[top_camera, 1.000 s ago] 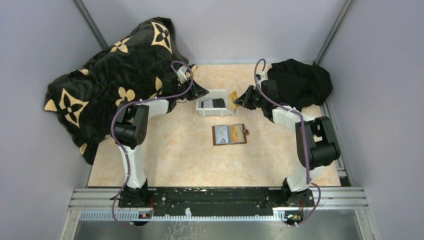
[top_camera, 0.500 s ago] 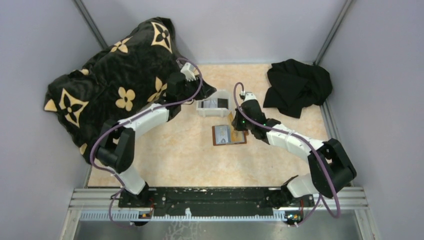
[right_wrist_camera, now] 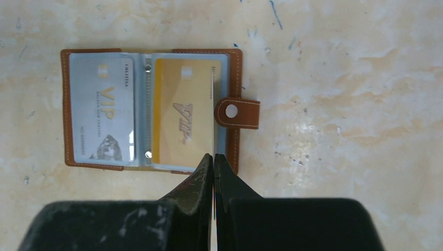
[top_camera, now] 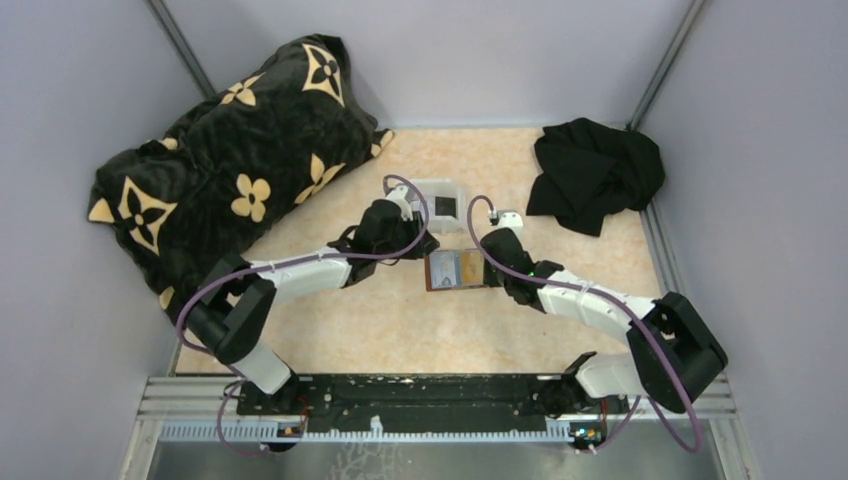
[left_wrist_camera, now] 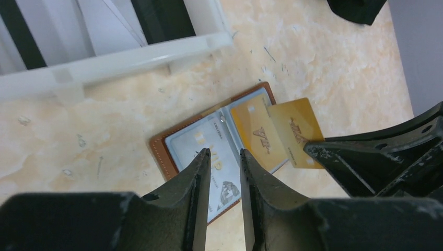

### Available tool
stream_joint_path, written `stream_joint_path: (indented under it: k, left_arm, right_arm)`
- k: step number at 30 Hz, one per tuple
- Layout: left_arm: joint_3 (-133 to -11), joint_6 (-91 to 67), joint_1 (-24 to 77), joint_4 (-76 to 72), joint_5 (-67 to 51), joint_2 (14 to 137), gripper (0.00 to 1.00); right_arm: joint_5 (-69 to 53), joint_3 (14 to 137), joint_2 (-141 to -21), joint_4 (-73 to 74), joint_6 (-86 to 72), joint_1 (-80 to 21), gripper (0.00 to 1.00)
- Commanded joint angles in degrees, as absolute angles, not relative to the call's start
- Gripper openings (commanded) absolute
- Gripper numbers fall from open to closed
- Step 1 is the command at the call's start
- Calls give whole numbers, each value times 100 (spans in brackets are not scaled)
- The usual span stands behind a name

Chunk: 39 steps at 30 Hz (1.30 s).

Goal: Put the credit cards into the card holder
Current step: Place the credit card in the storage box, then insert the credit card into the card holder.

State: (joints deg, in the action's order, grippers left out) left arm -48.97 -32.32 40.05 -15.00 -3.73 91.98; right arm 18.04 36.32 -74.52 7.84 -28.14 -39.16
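The card holder (top_camera: 458, 269) lies open on the table, brown leather with a snap tab (right_wrist_camera: 237, 114). A silver card (right_wrist_camera: 104, 115) sits in its left pocket and a gold card (right_wrist_camera: 180, 120) in its right one. My right gripper (right_wrist_camera: 214, 156) is shut on a second gold card (left_wrist_camera: 298, 130), seen edge-on in the right wrist view, over the holder's right pocket edge. My left gripper (left_wrist_camera: 224, 152) hovers open above the silver card (left_wrist_camera: 224, 178), with nothing between its fingers. A black card (top_camera: 446, 207) lies in the white tray (top_camera: 440, 188).
The white tray's rim (left_wrist_camera: 120, 57) stands just beyond the card holder. A large black and gold patterned pillow (top_camera: 230, 150) fills the back left. A crumpled black cloth (top_camera: 595, 170) lies at the back right.
Both arms have come from the tray towards me to the card holder. The right gripper brought the gold card down to the holder's right side. The left gripper narrowed a little.
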Motion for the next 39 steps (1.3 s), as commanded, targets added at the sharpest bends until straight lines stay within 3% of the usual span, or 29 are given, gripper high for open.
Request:
stream_joint_path:
  k: [1, 10, 23, 39]
  left_arm:
    - [-5011, -3243, 4257, -1526, -174, 9468, 33]
    - [-5223, -3318, 4521, -1223, -35, 10026, 31]
    - [-5240, -3325, 4569, -957, 220, 10173, 31]
    - [-5326, -3389, 4575, -818, 237, 10382, 31]
  right_arm:
    - [2391, 3580, -7039, 820, -2836, -3955, 0]
    - [2684, 3537, -6905, 964, -2802, -3955, 0]
    - [1676, 2871, -6668, -3, -3062, -3526, 0]
    - [1602, 2723, -6369, -299, -3079, -3430, 0]
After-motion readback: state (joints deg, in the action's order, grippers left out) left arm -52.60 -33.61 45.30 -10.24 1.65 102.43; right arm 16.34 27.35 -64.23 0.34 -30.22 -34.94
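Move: The open card holder's middle lies about 6 cm to the right of the left hand, 2 cm back and some 10 cm below. From the right hand, which already grips a gold card, it lies about 6 cm left, 4 cm ahead and 6 cm down. The white box stands roughly 13 cm straight ahead of the left hand and 9 cm below. The left hand sinks about 7 cm towards the holder's left pocket while the card-gripping right drifts 2 cm rightward. ##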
